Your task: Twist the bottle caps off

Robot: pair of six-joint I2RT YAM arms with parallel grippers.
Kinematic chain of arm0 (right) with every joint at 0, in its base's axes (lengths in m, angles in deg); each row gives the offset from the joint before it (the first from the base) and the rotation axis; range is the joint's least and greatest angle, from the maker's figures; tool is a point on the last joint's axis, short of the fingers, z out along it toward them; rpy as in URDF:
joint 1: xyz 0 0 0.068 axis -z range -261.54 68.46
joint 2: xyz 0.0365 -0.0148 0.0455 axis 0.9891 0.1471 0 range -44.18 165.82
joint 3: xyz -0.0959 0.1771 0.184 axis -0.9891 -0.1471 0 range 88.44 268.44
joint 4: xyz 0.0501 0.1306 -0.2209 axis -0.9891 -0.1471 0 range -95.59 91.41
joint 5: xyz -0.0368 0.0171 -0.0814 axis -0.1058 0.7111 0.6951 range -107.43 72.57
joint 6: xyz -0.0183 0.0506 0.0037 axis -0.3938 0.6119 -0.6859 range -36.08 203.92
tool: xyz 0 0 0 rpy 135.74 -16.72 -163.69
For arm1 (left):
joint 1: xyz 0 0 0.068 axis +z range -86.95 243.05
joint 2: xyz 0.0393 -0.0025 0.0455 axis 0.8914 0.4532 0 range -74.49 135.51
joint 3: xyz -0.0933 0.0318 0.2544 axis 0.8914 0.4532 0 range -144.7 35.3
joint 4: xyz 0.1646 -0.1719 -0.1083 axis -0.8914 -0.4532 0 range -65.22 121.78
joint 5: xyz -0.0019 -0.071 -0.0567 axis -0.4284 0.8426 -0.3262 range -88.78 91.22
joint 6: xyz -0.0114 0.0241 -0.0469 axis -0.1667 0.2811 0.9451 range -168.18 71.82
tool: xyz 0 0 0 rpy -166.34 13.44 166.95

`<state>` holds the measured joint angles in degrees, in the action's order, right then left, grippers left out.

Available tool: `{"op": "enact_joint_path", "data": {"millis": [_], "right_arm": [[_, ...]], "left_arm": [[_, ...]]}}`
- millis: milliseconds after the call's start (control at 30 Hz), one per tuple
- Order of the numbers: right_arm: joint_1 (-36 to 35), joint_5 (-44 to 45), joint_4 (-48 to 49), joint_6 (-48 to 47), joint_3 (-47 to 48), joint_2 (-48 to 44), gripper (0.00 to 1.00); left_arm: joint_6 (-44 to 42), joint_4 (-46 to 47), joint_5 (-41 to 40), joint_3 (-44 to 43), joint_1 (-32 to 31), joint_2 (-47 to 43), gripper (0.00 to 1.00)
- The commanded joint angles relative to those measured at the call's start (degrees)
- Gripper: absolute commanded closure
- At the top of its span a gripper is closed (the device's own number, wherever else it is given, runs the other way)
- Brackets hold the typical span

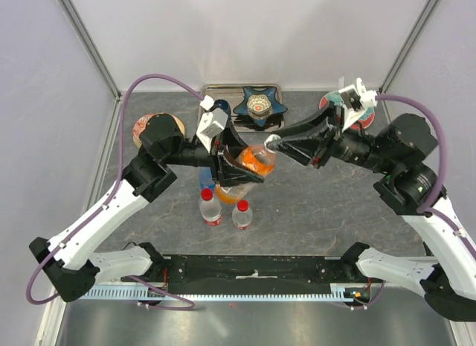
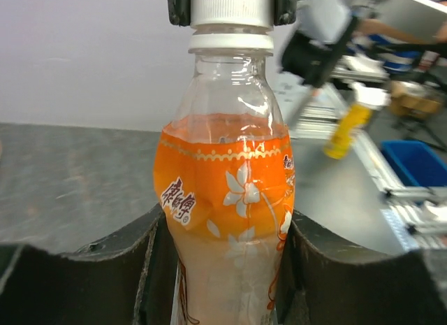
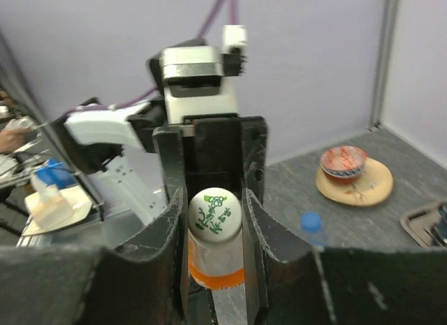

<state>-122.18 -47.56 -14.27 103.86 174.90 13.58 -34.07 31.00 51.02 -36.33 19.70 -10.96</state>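
The bottle with an orange label (image 1: 249,164) (image 2: 227,199) is held up off the table, tilted, with my left gripper (image 1: 229,166) (image 2: 223,269) shut on its body. Its white cap (image 1: 273,143) (image 2: 230,7) (image 3: 215,213) has a green print on top. My right gripper (image 1: 279,145) (image 3: 215,224) is shut on that cap, one finger on each side. Two clear bottles with red caps (image 1: 207,195) (image 1: 242,206) stand upright on the table below the held bottle. The blue-tinted bottle (image 1: 206,181) stands half hidden under the left arm; its blue cap (image 3: 310,222) shows in the right wrist view.
A metal tray (image 1: 223,88) at the back holds a blue star-shaped dish (image 1: 259,104) and a dark blue cup (image 1: 221,106). A patterned plate (image 1: 149,126) (image 3: 353,175) lies at the back left, another (image 1: 364,121) at the back right under the right arm.
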Motion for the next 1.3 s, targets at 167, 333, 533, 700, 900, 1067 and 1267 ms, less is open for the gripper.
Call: {"op": "enact_joint_path", "data": {"millis": [167, 333, 533, 700, 900, 1067, 1267], "right_arm": [[-0.58, -23.12, 14.08, 5.62, -2.96, 0.07, 1.00], [-0.49, -35.86, 27.34, 14.66, -5.68, 0.43, 1.00], [-0.49, -38.33, 32.20, 16.27, -8.32, 0.43, 1.00], [-0.49, -39.30, 33.00, 16.35, -8.85, 0.16, 1.00], [-0.49, -35.09, 21.40, 9.85, -5.25, -0.01, 0.92], [-0.58, -30.43, 17.80, 8.36, -4.10, -0.80, 0.77], [-0.49, -26.39, 15.77, 7.39, -1.99, -0.98, 0.68]], "left_arm": [[22.71, 24.67, 23.49, -1.32, 1.25, 4.24, 0.47], [29.47, 33.88, 25.96, -0.26, 1.25, 5.90, 0.47], [31.68, 36.90, 27.37, 0.18, 1.25, 7.40, 0.47], [31.51, 36.64, 28.07, -0.35, 1.43, 8.10, 0.47], [26.61, 30.77, 25.53, -0.61, 2.31, 7.14, 0.48], [21.58, 23.90, 23.59, -2.19, 2.48, 6.70, 0.48], [17.89, 18.54, 22.45, -2.98, 2.48, 6.17, 0.48]]}}
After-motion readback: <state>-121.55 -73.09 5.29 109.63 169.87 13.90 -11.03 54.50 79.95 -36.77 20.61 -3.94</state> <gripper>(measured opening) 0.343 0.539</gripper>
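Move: The bottle cap is already between the right fingers, right at that hand's point. From the left hand, which grips the orange bottle, the cap sits about 9 cm higher, 4 cm to the right and 2 cm ahead. Well below the left hand, by some 35 cm, stand two red-capped bottles, one level and 4 cm left, one 2 cm ahead and 14 cm left. A blue bottle is 13 cm ahead, 14 cm left, equally low. The cap stays pinched in the right fingers while they turn counter-clockwise, about 25 degrees, and the left hand, keeping its grip on the bottle, turns some 30 degrees clockwise against them. Meanwhile both hands draw back together towards the bases by 6 to 7 cm, rising a little and then partly sinking; the right hand also tips its fingers slightly. Neither gripper opens or closes. ##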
